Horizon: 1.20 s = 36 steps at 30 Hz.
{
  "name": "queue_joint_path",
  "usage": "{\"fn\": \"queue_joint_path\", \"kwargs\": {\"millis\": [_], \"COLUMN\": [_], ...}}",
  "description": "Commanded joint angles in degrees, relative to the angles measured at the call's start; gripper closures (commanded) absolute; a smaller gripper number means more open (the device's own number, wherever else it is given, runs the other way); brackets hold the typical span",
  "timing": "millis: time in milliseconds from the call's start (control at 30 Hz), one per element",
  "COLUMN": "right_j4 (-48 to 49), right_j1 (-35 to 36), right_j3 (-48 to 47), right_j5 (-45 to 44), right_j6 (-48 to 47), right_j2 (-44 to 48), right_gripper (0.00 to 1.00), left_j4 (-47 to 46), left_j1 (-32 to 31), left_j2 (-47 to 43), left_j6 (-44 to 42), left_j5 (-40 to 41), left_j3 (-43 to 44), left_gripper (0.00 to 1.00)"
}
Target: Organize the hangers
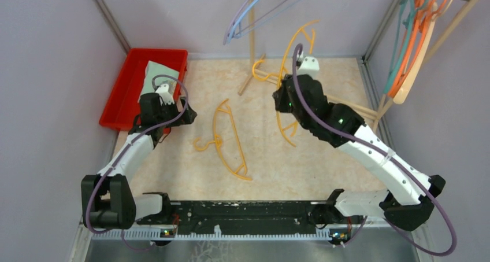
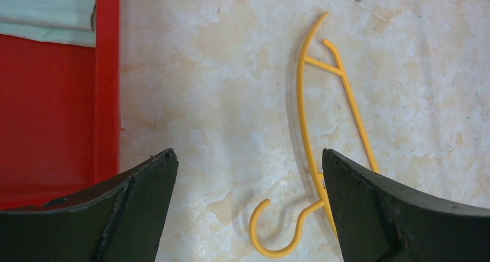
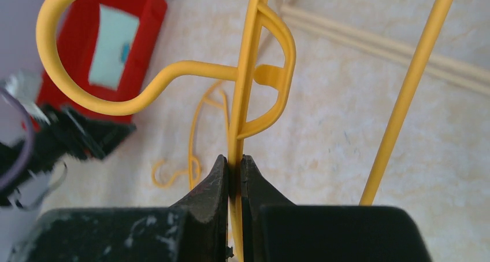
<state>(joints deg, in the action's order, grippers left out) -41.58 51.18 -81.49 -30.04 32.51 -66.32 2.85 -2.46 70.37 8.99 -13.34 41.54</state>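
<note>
My right gripper (image 3: 233, 165) is shut on the thin bar of a yellow hanger (image 3: 249, 54), which it holds up off the table with the hook pointing left. From above, that hanger (image 1: 282, 62) rises in front of the right gripper (image 1: 284, 97). A second yellow hanger (image 1: 218, 140) lies flat on the table's middle. My left gripper (image 2: 248, 158) hovers open to the left of it, and its hook (image 2: 277, 239) shows between the fingers, untouched. Lavender and light blue hangers (image 1: 260, 10) hang at the top centre. Teal, orange and beige hangers (image 1: 413, 42) hang on the rail at top right.
A red bin (image 1: 118, 100) with a pale folded item (image 1: 157, 74) sits at the far left, beside the left gripper. An upright wooden pole (image 1: 251, 36) stands at the back centre. More poles (image 1: 370, 109) lie low across the back right of the table.
</note>
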Motion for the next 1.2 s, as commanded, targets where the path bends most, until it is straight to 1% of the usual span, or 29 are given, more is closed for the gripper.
{"fn": "queue_joint_path", "kwargs": {"millis": [0, 133, 233, 300, 467, 667, 700, 800, 967, 1167], "right_j4": [8.37, 11.17, 13.11, 14.94, 18.20, 19.83, 19.97, 21.89, 22.41, 24.37], "right_j1": [-6.91, -17.99, -23.32, -25.40, -29.71, -34.66, -35.74, -37.85, -39.18, -39.75], "right_j3": [-11.42, -17.56, -22.81, -25.86, -32.60, -38.57, -39.28, -40.27, -42.75, -41.72], "right_j5": [-0.95, 9.00, 14.86, 17.06, 20.54, 24.17, 24.96, 26.83, 27.00, 28.30], "right_j6": [-2.68, -1.01, 0.00, -0.14, -0.41, 2.26, 3.06, 5.11, 5.76, 6.06], "right_j2": [-5.06, -10.93, -15.22, -17.69, -23.31, -27.93, -29.94, -31.68, -33.95, -34.43], "right_gripper": [1.00, 1.00, 1.00, 1.00, 1.00, 1.00, 1.00, 1.00, 1.00, 1.00], "left_j4": [-0.08, -1.01, -1.47, -1.44, -1.94, -2.85, -2.93, -3.06, -3.30, -3.55], "left_j1": [0.19, 0.25, 0.20, 0.28, 0.27, 0.28, 0.27, 0.32, 0.27, 0.27], "left_j2": [0.94, 1.23, 1.31, 1.51, 2.58, 5.29, 5.83, 7.29, 9.74, 12.20], "left_j6": [-0.84, 0.33, 0.43, 0.27, -0.02, 0.49, 0.43, 0.44, -0.08, -0.78], "left_j5": [-2.67, -3.67, -3.61, -3.34, -2.09, -2.03, -2.06, -1.91, -2.37, -3.03], "left_j3": [2.52, 2.99, 3.34, 3.69, 3.95, 4.88, 5.14, 6.09, 7.59, 8.61], "left_gripper": [0.00, 0.00, 0.00, 0.00, 0.00, 0.00, 0.00, 0.00, 0.00, 0.00]}}
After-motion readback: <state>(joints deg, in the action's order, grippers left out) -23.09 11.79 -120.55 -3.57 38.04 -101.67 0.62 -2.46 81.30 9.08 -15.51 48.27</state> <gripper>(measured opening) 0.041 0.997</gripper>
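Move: The yellow hanger is already pinched in the right gripper; its place is the free stretch of rod just right of the blue and lilac hangers, about 33 cm ahead of this hand, 7 cm right and 22 cm above. Those hangers' bodies lie some 33 cm ahead, 2 cm right and 14 cm higher. The other yellow hanger lies 3 cm ahead, 17 cm left and 33 cm below. From the left gripper the rod spot is roughly 24 cm ahead, 42 cm right and 43 cm up. Keep the pinch on the yellow hanger and sweep the right gripper about 26 cm forward to the rod, fast at first, then easing, while rising some 13 cm and drifting 9 cm right; sink a couple of centimetres at the end. Roll its left side up about 20 degrees, tipping the fingers up and turning them slightly clockwise. Ease the open left gripper about 4 cm forward. ##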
